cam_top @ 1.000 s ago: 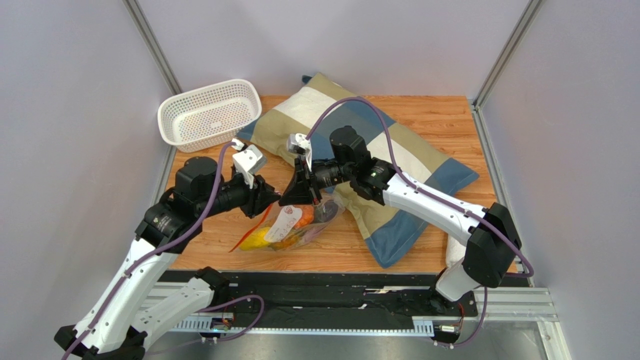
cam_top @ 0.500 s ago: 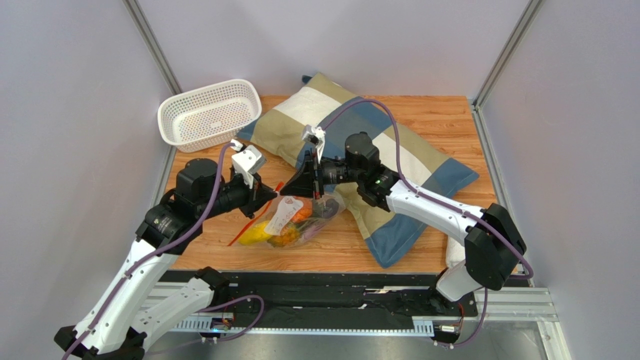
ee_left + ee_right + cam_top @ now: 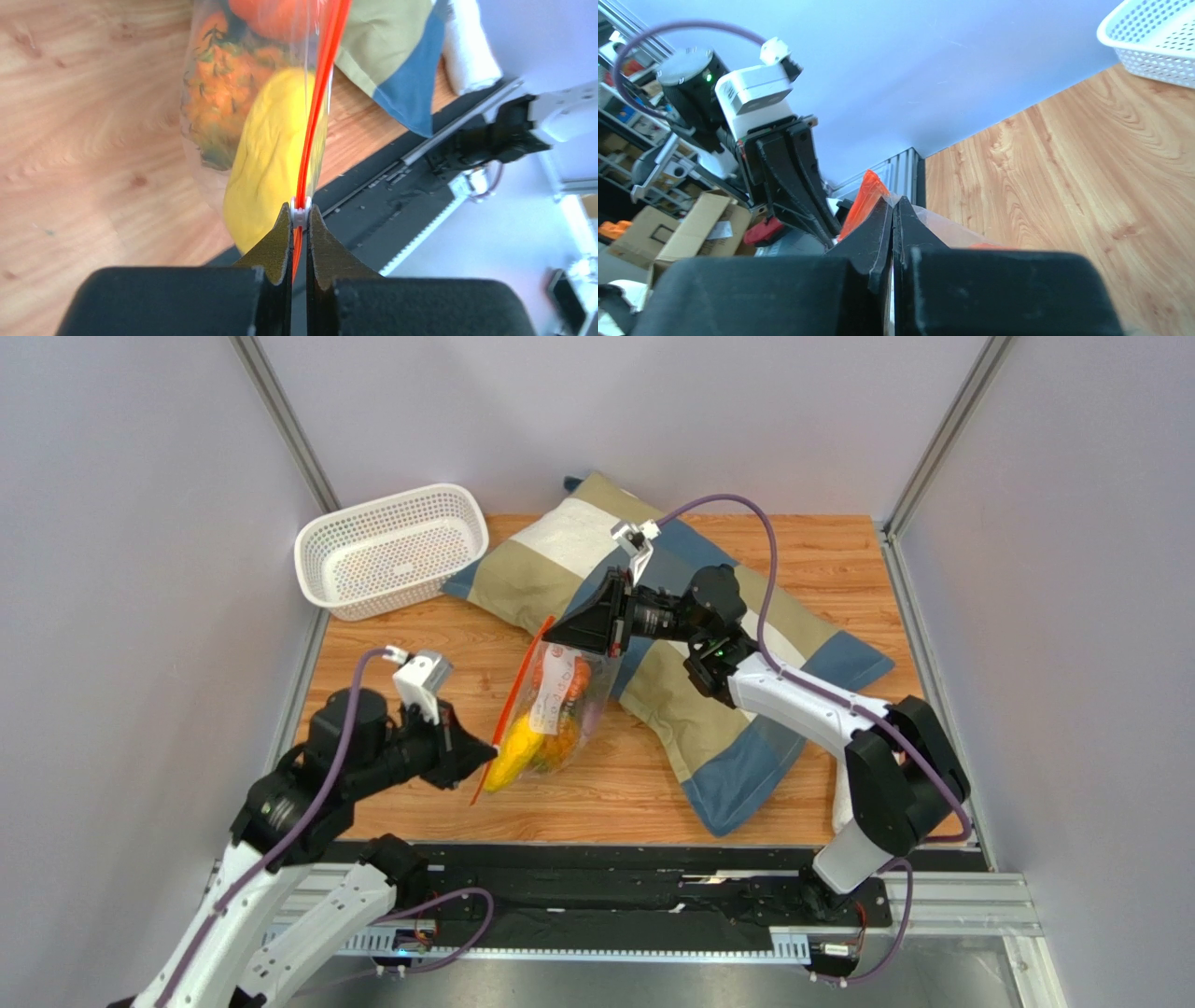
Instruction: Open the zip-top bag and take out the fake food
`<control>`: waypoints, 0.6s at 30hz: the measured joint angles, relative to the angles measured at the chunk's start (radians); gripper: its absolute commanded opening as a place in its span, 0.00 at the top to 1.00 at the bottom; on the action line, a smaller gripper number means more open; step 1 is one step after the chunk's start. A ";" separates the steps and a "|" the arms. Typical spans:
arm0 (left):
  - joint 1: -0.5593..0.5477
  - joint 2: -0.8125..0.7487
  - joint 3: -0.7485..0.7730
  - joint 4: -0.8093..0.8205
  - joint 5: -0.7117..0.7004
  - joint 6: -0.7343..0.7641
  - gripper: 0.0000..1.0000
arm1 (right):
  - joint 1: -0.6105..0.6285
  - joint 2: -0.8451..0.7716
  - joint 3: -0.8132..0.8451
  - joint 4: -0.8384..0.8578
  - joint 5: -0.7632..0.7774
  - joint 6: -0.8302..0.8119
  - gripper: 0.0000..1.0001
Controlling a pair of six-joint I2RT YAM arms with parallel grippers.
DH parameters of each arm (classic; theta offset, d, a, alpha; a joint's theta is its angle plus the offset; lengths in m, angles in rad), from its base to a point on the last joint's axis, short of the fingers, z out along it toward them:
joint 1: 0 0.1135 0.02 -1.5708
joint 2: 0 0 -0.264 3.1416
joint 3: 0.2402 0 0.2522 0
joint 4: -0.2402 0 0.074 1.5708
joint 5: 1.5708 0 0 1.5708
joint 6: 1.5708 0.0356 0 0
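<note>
The zip-top bag (image 3: 558,711) hangs stretched between both grippers above the wooden table. Its orange-red zip strip (image 3: 508,714) runs taut from one to the other. My left gripper (image 3: 474,759) is shut on the small white slider (image 3: 300,211) at the strip's near end. At the far upper end, my right gripper (image 3: 561,633) is shut on the bag's clear edge beside the strip (image 3: 868,196). The fake food shows through the plastic: a yellow piece (image 3: 267,157), an orange pineapple (image 3: 217,77) and an orange-red round one (image 3: 274,10).
A white perforated basket (image 3: 393,546) sits at the back left. A beige-and-blue pillow (image 3: 730,637) lies under the right arm. The black rail (image 3: 603,875) runs along the near edge. Grey walls close in both sides.
My left gripper closed on the slider and drew back toward the near left. The right gripper rose toward the back right, lifting its end of the bag higher and pulling the strip taut.
</note>
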 measured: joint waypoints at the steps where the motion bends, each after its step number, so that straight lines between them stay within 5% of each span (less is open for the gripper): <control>1: 0.000 -0.053 -0.014 -0.023 0.002 -0.032 1.00 | -0.002 0.019 0.015 0.014 -0.005 0.019 1.00; 9: 0.003 -0.394 -0.096 -0.137 0.082 -0.191 1.00 | 0.022 0.253 0.124 0.216 -0.040 0.225 1.00; 18: 0.003 -0.399 -0.161 -0.139 0.275 -0.203 1.00 | 0.085 0.380 0.229 0.201 -0.057 0.244 1.00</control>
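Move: The left hand already holds the white slider on the zip-top bag's red zip; the zip's near end hangs about 6 cm back, 2 cm left and 4 cm below it. The yellow food lies some 4 cm ahead, 3 cm right and 5 cm below that hand, the orange food about 13 cm ahead and 10 cm right, about level. From the right hand, pinching the zip's far end, the slider is roughly 15 cm back, 8 cm left and 7 cm below. Keeping its pinch on the slider, the left hand drags it along the zip to the near end, going back towards its base about 10 cm and a little down, rolling some 15 degrees left side down. The right hand still grips the far end, carrying it about 7 cm left and 4 cm down as it turns counter-clockwise. Both grippers stay shut. ##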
